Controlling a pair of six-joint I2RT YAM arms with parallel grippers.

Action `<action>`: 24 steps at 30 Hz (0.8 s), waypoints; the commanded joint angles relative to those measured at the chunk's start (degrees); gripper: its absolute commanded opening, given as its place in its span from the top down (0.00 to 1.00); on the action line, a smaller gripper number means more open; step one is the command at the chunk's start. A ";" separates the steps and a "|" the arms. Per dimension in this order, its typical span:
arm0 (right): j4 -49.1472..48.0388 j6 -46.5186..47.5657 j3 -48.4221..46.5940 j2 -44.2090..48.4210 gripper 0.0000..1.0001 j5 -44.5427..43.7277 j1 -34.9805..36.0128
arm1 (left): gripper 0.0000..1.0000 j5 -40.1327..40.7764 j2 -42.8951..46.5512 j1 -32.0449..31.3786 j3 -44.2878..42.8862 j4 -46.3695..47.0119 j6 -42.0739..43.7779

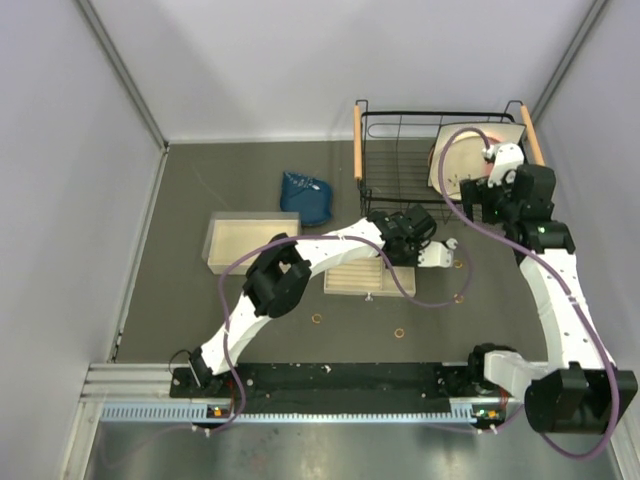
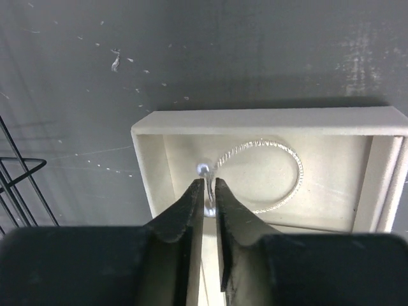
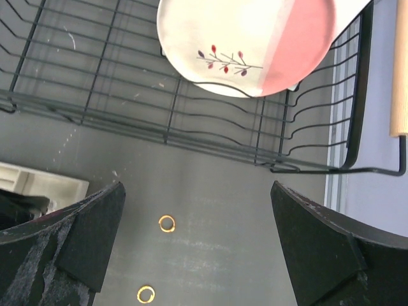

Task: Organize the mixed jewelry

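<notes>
A thin silver hoop point(image 2: 296, 166) lies inside a small pale box point(image 2: 255, 120). My left gripper point(image 2: 209, 180) hangs right over the hoop's clasp end. Its jaws stand a narrow slit apart, the wire runs through the slit, and a sliver of gap shows on either side of it. In the top view that box point(image 1: 448, 256) is the right-hand compartment of a pale slotted tray, partly hidden under the left gripper point(image 1: 432, 250). Several tiny gold rings lie loose on the table, two point(image 3: 167, 223) point(image 3: 146, 294) below my right gripper point(image 3: 197, 191), which hovers wide open with nothing in it. Others point(image 1: 317, 319) point(image 1: 399, 330) lie nearer the bases.
A black wire dish rack point(image 1: 400, 150) holding a pink and white plate point(image 3: 248, 38) stands at the back right. The pale slotted tray point(image 1: 350, 280) lies under the left forearm. A larger wooden box point(image 1: 213, 240) and a blue cloth pouch point(image 1: 305, 197) sit at the back left.
</notes>
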State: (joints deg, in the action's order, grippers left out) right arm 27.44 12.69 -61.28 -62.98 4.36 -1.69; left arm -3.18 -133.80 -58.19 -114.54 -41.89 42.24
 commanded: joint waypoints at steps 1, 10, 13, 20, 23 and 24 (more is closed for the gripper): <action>0.94 3.13 3.09 4.71 0.01 -0.75 -0.41 | 0.76 1.33 0.55 -0.25 -1.30 2.16 0.21; 2.88 5.33 6.96 2.78 0.03 -2.96 -0.77 | 0.49 2.65 5.73 -0.17 1.42 2.77 -1.28; 3.32 5.51 8.27 0.58 0.05 -2.17 -1.21 | 0.45 2.65 10.74 0.10 4.31 4.71 -2.42; 3.76 5.77 10.47 -5.65 0.21 -0.76 -1.38 | 0.42 1.33 20.76 -0.08 10.21 6.47 -5.85; 3.76 7.08 11.79 -8.47 0.29 -0.49 -1.38 | 0.42 2.04 23.84 -0.08 12.84 6.73 -6.38; 3.76 7.26 12.05 -9.26 0.32 0.20 -1.38 | 0.42 2.21 24.98 -0.08 13.55 6.91 -6.64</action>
State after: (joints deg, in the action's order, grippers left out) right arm 31.48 18.39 -50.48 -69.89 2.90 -2.50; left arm -1.02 -114.21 -58.17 -103.79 -37.82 37.76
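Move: The left hand's barely parted fingertips are at the pearl end of the bracelet, whose middle is some 3 cm back and 1 cm right, about 1 cm lower, inside the jewelry box; the box's middle lies about 4 cm back and 6 cm left. For the right hand, the farther gold ring lies around 21 cm below, 3 cm back and 3 cm left; the nearer ring is about 8 cm closer in. The box's middle is roughly 22 cm left and 2 cm back of the farther ring. Opening almost in place, the left fingers spread to a bit over half and let go of the bracelet, then the hand climbs straight out of the box by about 11 cm, drifting slightly left. Meanwhile the right hand first draws back a little, then sinks some 12 cm in front of the rack towards the farther gold ring, tipping its fingers about 20 degrees further down and starting to narrow them from wide open, touching nothing yet. ##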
